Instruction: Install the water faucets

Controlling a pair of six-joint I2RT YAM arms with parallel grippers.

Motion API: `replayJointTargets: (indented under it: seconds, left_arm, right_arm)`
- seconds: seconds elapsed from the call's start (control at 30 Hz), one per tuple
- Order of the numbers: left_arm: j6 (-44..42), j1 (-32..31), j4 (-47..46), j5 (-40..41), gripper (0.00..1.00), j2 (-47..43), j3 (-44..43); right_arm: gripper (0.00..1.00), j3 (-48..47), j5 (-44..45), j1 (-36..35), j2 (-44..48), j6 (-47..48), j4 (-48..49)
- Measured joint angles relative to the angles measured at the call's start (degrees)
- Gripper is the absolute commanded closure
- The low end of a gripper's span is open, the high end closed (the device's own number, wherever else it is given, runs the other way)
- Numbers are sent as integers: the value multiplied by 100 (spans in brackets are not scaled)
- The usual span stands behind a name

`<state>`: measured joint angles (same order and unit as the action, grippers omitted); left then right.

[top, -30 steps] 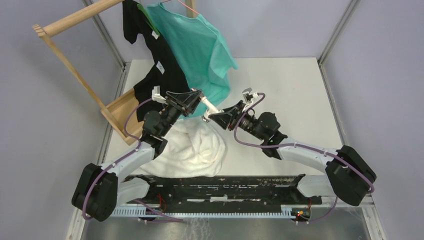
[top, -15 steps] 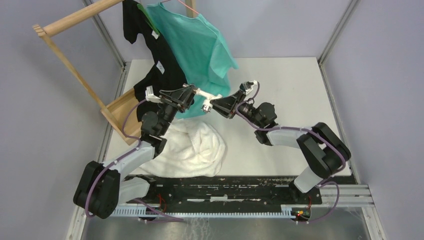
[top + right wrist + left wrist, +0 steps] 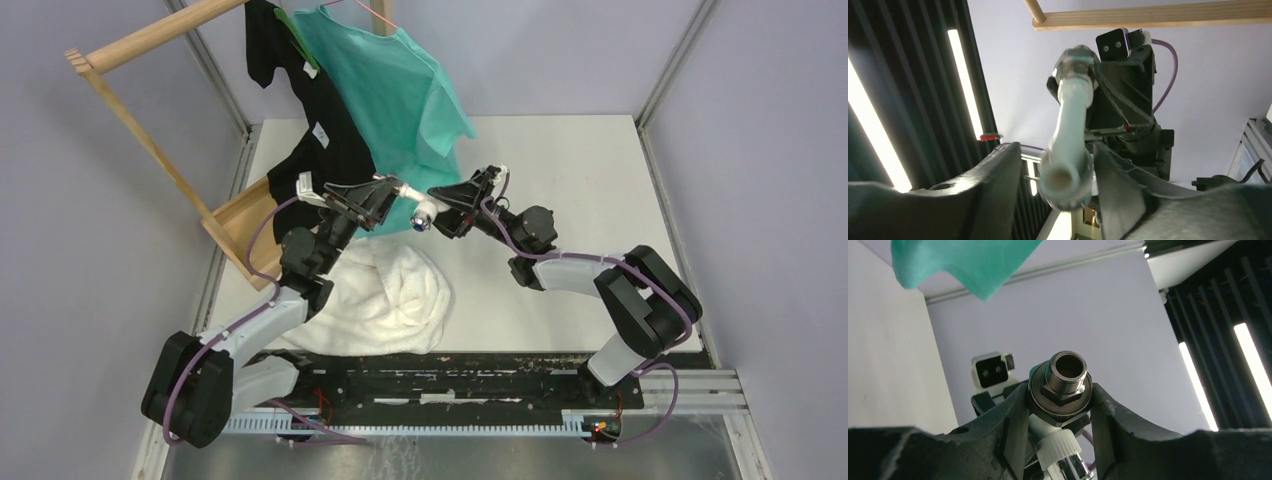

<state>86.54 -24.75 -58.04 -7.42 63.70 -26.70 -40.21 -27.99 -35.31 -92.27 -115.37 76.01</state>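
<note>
A water faucet (image 3: 412, 203) hangs in the air between my two grippers, above the table's middle. It has a white plastic spout (image 3: 1070, 127) and a silver threaded fitting (image 3: 1066, 374) at one end. My left gripper (image 3: 385, 200) is shut on the faucet at the fitting's collar, with the thread poking out past the fingers (image 3: 1013, 415). A white ribbed cap (image 3: 1060, 449) with a chrome part sits below it. My right gripper (image 3: 442, 208) faces the left one. Its jaws stand open around the spout's blurred free end (image 3: 1063, 177), with a clear gap on one side.
A crumpled white towel (image 3: 385, 290) lies under the grippers. A teal shirt (image 3: 400, 90) and a black garment (image 3: 320, 150) hang from a wooden rack (image 3: 150, 130) at the back left. A black rail (image 3: 450, 370) runs along the near edge.
My right gripper has lifted and shifted slightly towards the back. The right arm has folded its elbow, and its jaws have spread apart off the spout.
</note>
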Motion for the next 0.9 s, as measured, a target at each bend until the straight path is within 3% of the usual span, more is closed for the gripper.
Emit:
replayJointTargets:
  seconds: [0.13, 0.33, 0.6, 0.77, 0.9]
  left_arm:
    - [-4, -140, 245, -280, 97, -39, 9]
    - [-2, -175, 332, -503, 97, -114, 9]
    - [-4, -273, 704, -621, 97, -308, 28]
    - [-52, -251, 1226, -317, 97, -562, 48]
    - [-127, -181, 1506, -17, 97, -601, 48]
  right_arm:
    - [24, 0, -50, -4, 90, -114, -17]
    - [21, 0, -313, 4, 522, 42, -485]
    - [17, 114, -614, 17, 1460, 911, -2022]
    - [9, 87, -1067, 15, 2212, 2164, -3840]
    - [2, -586, -1161, -11, 2778, 3906, -6408]
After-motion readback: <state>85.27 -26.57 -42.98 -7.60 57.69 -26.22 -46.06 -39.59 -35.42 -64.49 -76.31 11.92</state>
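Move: Around the right fingers, already loosened, sits the faucet's white elbow end, at the hand point. Its collar with the chrome tip lies about 4 cm back and 3 cm left of that hand, roughly level, and the threaded nut in the left grip some 9 cm left and 3 cm ahead. The white towel is about 13 cm back, 15 cm left and 28 cm below. From the left hand, the collar lies around 7 cm back and 6 cm right. Spreading its fingers from half to nearly wide open, the right hand comes free of the white elbow and draws back about 8 cm, rising slightly first, then sinking and easing right, while it tips its fingers downward and rolls by some 35 degrees in all. The left hand keeps its pinch on the nut, drifts back and right, then partly returns, ending about 3 cm lower. ##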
